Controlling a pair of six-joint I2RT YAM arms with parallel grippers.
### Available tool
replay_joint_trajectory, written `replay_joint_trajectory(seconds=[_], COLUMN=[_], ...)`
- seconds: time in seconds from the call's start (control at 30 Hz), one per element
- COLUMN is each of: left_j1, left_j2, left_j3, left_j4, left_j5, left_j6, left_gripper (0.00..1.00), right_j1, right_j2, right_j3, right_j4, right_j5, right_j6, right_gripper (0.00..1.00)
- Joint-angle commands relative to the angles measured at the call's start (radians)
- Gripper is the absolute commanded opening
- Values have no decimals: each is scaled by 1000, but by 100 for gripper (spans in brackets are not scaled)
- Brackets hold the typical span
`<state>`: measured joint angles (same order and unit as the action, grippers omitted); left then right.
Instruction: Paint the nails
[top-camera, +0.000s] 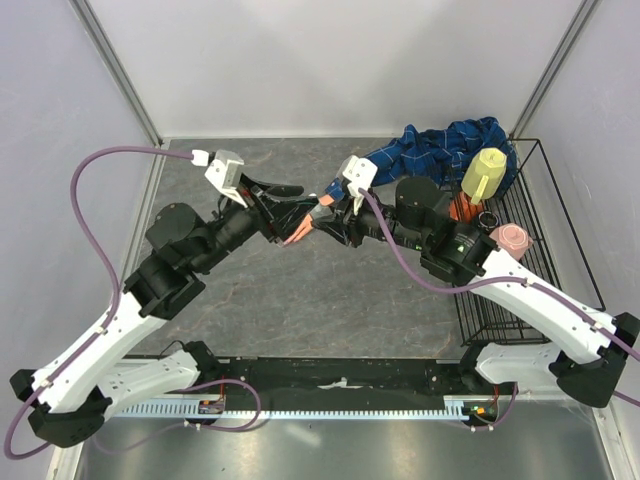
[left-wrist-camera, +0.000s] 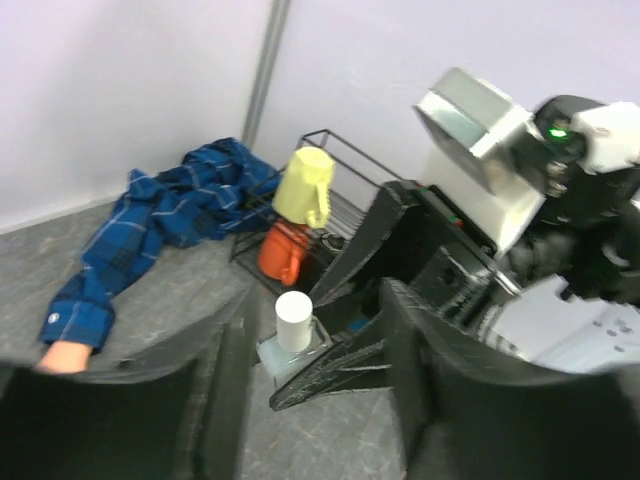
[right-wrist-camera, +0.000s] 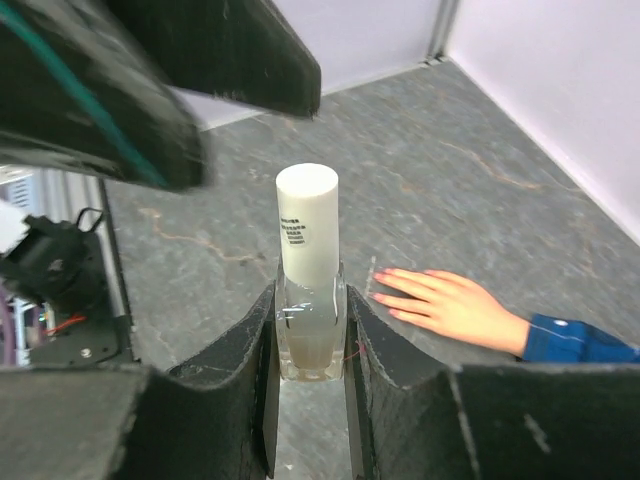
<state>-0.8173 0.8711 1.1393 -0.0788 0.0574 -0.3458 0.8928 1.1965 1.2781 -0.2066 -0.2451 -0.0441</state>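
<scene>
A small clear bottle (right-wrist-camera: 311, 330) with a tall white cap (right-wrist-camera: 307, 225) stands upright between the fingers of my right gripper (right-wrist-camera: 310, 300), which is shut on the glass body. The same bottle (left-wrist-camera: 293, 325) shows in the left wrist view. Just right of it in the right wrist view the peach mannequin hand (right-wrist-camera: 450, 305) lies flat on the table, its pinkish nails (right-wrist-camera: 385, 286) pointing at the bottle. The hand (top-camera: 298, 232) comes out of a blue plaid sleeve (top-camera: 440, 150). My left gripper (top-camera: 298, 208) hovers open close above the cap, its dark fingers (right-wrist-camera: 200, 90) apart and holding nothing.
A black wire rack (top-camera: 560, 200) stands at the right with a yellow cup (top-camera: 484, 172), an orange cup (top-camera: 462, 207) and a pink object (top-camera: 513, 238). Pale walls close in the table on the left, back and right.
</scene>
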Motion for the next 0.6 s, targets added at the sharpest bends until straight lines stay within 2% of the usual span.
replay_joint_trajectory(seconds=[0.0,0.03,0.1,0.17,0.27,0.47,0.5,0.57], left_j1=[1,1,1,1,1,1,1,1], left_j2=[51,55,74,81,95,127,131,140], left_j3=[14,19,23,30,42,60,62,63], left_j4=[37,37,36,36,27,25,25,25], left_j5=[-74,-76,-87,-103,-116,-76,-67,-25], left_j6=[-32,-30,-38,-51,-64,-85,-87,-88], left_gripper=[47,43,43,52,54,42,36,31], right_j1=[3,3,3,3,3,3,3,3], right_j2=[5,6,6,5,3,0,-3,-9], right_j3=[64,66,70,73,75,72,72,70], right_j4=[18,18,18,18,19,24,26,27], right_j5=[121,131,158,164,167,150,148,141], right_j6=[-31,-27,-17,-16,-19,-17,-17,-14], right_gripper=[0,0,0,0,0,0,0,0])
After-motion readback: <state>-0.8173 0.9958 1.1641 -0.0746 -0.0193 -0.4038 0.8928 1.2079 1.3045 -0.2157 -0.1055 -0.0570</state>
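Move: The white cap of the nail polish bottle sits just off the left fingertips, about 3 cm below them, 2 cm ahead and 2 cm to the right; the bottle's glass body, in the right gripper, is 4 cm lower still. Down on the table, some 40 cm below, the mannequin hand lies about 16 cm ahead and 4 cm left of the left hand, with the blue cuff 8 cm beyond and 10 cm right of that. From the right hand, the cap is about 4 cm above. The left hand eases forward and down, with a little rightward travel, about 5 cm in all, coming from above onto the bottle's white cap while tilting down a few degrees, and its part-open fingers, which widen slightly on the way, narrow on either side of the cap until they come close against it. The right hand keeps its pinch on the glass body and carries the bottle some 2 cm forward and 1 cm to the right, turning clockwise by nearly 10 degrees, then holds it still for the closing fingers. ##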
